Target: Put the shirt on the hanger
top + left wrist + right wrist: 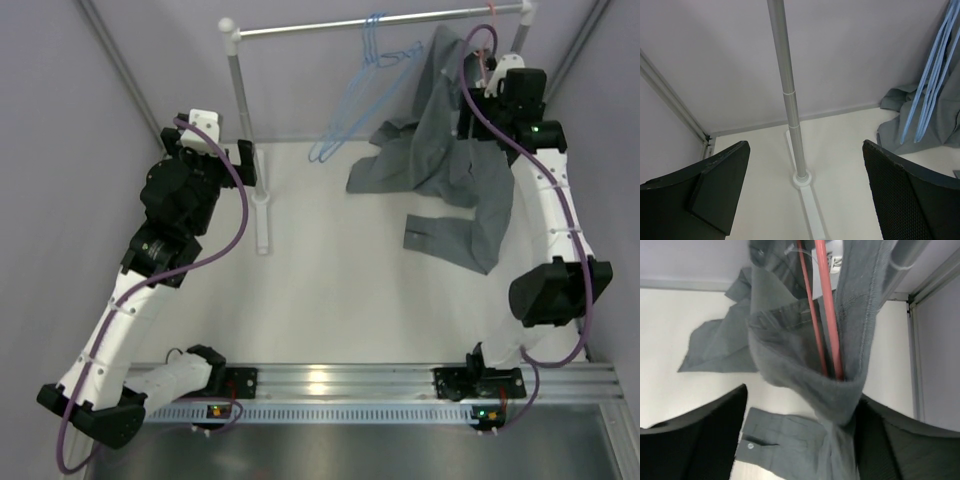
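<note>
The grey shirt hangs from the right end of the rail, its lower part and a sleeve lying on the table. In the right wrist view the shirt drapes over the two thin pink wires of the hanger, and its fold sags between my fingers. My right gripper is up beside the cloth; in its own view the right gripper is open, with the fold brushing the right finger. My left gripper is open and empty, and in its wrist view the left gripper faces the rack pole.
A clothes rack spans the back: rail, left pole and its white foot. Light blue hangers hang mid-rail, and those hangers also show at the left wrist view's right edge. Walls close in on both sides.
</note>
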### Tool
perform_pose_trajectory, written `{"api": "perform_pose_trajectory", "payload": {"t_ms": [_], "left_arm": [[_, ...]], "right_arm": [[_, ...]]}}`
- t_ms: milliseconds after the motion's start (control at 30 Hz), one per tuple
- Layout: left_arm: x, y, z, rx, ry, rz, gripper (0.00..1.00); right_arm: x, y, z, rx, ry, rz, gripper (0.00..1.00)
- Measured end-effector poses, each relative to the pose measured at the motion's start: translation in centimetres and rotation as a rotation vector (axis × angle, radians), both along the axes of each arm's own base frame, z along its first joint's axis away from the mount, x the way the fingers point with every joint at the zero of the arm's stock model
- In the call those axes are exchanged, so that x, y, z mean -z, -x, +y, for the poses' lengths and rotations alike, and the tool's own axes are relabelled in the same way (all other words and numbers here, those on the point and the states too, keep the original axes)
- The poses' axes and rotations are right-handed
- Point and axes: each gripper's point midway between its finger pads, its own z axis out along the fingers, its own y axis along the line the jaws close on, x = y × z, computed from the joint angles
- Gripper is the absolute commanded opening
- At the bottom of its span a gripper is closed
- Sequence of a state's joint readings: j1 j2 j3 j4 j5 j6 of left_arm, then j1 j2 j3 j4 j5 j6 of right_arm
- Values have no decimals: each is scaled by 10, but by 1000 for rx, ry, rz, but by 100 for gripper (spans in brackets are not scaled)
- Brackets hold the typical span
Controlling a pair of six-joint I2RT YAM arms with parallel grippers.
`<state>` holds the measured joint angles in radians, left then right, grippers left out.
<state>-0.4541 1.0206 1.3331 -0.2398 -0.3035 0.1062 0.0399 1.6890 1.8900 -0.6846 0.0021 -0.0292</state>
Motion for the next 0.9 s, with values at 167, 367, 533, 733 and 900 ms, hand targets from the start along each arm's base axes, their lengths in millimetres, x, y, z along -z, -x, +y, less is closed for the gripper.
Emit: {"api": "perform_pose_trajectory", "payload": {"t_ms": [167,367,533,733,900], "left_arm": [[0,0,-1,5,1,0,98],[1,0,-3,15,2,3,98],[13,-7,-10,19,56,52,98],[55,-10,-19,15,155,194,98],[102,17,-14,30,186,291,98]], "right_arm": [[-61,33,0,-2,-3,-139,99],[-159,111,-1,-15,-18,-393,99],[-195,180,22,-147,-92,-582,99],[-132,212,43,-236,-187,-524,99],[-60,209,51,-245,-253,-387,99]]}}
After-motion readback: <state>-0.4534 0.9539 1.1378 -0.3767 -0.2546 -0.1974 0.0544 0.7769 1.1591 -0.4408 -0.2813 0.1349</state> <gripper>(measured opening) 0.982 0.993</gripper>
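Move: The red hanger with the shirt on it has its near lower corner between the right hand's already parting fingers; its middle lies about 8 cm ahead, level sideways, and 8 cm higher. The shirt's middle hangs some 10 cm below the hand and 5 cm left, no farther ahead. The blue hangers are roughly 22 cm left, 8 cm ahead and 5 cm up. From the left hand, the red hanger is about 19 cm ahead, 50 cm right and 4 cm below. The shirt and its red hanger come free of the right fingers, which finish opening as that hand draws back some 21 cm, first arcing up nearly 20 cm and then sinking about 13, easing slightly left late on. Its fingertips tip upward by some 30 degrees, then partly down again. Late on, the empty, open left hand sinks about 10 cm and tips down. ##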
